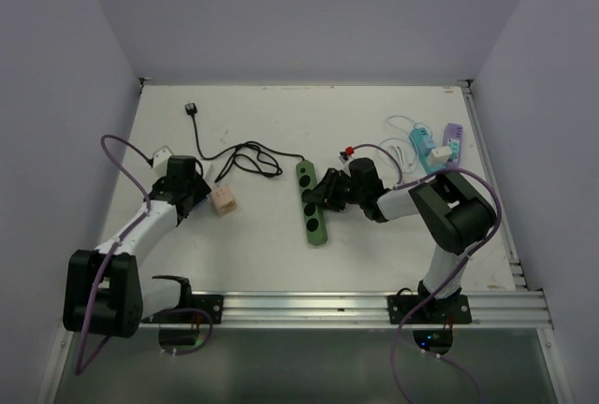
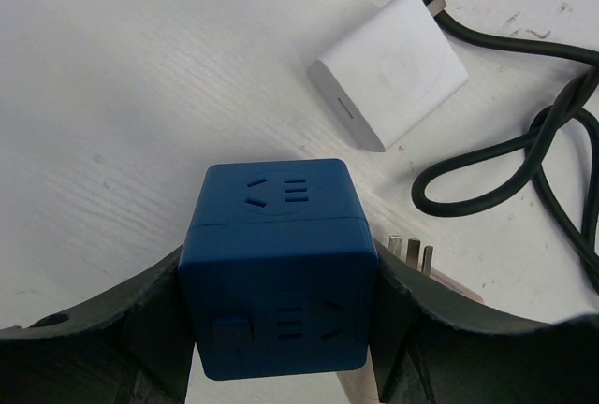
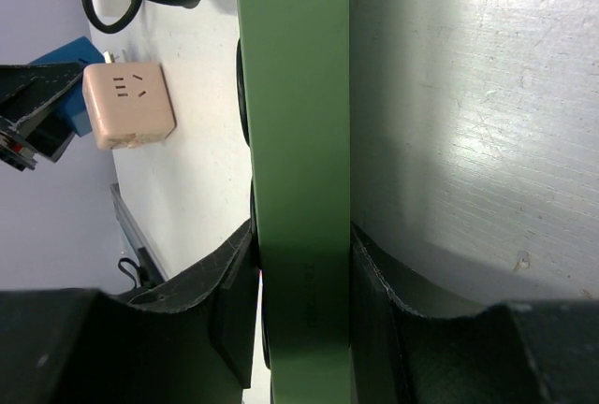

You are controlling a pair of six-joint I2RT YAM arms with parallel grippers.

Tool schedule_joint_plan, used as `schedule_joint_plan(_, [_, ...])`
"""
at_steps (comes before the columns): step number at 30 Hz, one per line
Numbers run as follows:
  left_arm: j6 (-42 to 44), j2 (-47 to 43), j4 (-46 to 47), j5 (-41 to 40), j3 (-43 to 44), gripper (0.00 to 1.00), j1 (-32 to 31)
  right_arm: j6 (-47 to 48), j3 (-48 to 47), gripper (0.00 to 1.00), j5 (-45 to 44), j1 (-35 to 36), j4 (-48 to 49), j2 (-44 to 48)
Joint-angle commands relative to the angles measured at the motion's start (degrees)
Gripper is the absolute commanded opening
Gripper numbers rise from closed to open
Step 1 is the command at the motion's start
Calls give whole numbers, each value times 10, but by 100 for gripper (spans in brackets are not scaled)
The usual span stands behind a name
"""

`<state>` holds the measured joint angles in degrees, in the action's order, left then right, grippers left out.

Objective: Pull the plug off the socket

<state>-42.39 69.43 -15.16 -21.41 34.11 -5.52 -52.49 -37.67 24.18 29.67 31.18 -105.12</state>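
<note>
A blue cube socket [image 2: 281, 264] sits squeezed between the dark fingers [image 2: 122, 339] of my left gripper [image 2: 281, 329], which is shut on it. A pink cube plug [image 1: 223, 201] lies just right of that gripper [image 1: 197, 194]. Its bare metal prongs [image 2: 412, 250] show beside the blue cube, apart from it. The same pink cube [image 3: 128, 105] appears in the right wrist view. My right gripper [image 3: 301, 282] is shut across a green power strip [image 3: 299, 95], which lies mid-table [image 1: 312, 203] with that gripper [image 1: 320, 192] on its right side.
A white charger [image 2: 388, 67] lies beyond the blue cube, at the left of the table [image 1: 162, 154]. A coiled black cable [image 1: 245, 156] runs from the strip to a black plug [image 1: 192, 109]. Teal [image 1: 426, 147] and purple [image 1: 453, 137] adapters lie back right. A metal rail [image 1: 374, 306] lines the near edge.
</note>
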Motion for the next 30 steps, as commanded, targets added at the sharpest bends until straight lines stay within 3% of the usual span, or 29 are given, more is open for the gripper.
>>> schedule_joint_plan(1, [-6, 0, 79, 9, -12, 47, 5, 43, 39, 0, -109, -7, -192, -69])
schedule_joint_plan(3, [-8, 2, 79, 11, -19, 53, 5, 44, 38, 0, -107, -7, -191, -69])
schedule_joint_plan(10, [-6, -25, 59, 28, -13, 91, 5, 48, 41, 0, -96, -6, -182, -62])
schedule_joint_plan(12, [-4, -40, 51, 32, -8, 98, 5, 49, 39, 0, -93, -5, -183, -61])
schedule_joint_plan(22, [56, -97, -49, 37, 108, 100, 5, 65, -27, 0, -106, 44, -241, -34])
schedule_joint_plan(30, [185, -159, -91, 26, 146, 100, 5, 34, -187, 0, -102, 64, -277, -110])
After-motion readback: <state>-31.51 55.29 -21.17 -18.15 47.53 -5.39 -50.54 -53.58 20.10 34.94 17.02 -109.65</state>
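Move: My left hand still holds the blue plug just over the table; its resting spot is some 3 cm below, 3 cm back and 1 cm to the right. The pink plug lies level with this hand, about 6 cm right and 3 cm lower; the white plug about 8 cm straight ahead, 4 cm lower. My right hand grips the green socket near its middle (1 cm back, 1 cm left); the blue plug's spot is some 28 cm left, 3 cm back. I lower my left hand barely half a centimetre, open its fingers wide to let go of the blue plug beside the pink one, then lift about 15 cm up and away, tipping the fingers some 20 degrees up towards forward. As it rises, my right hand keeps its pinch on the green socket and carries it about 5 cm left and a little forward, towards the plugs. ##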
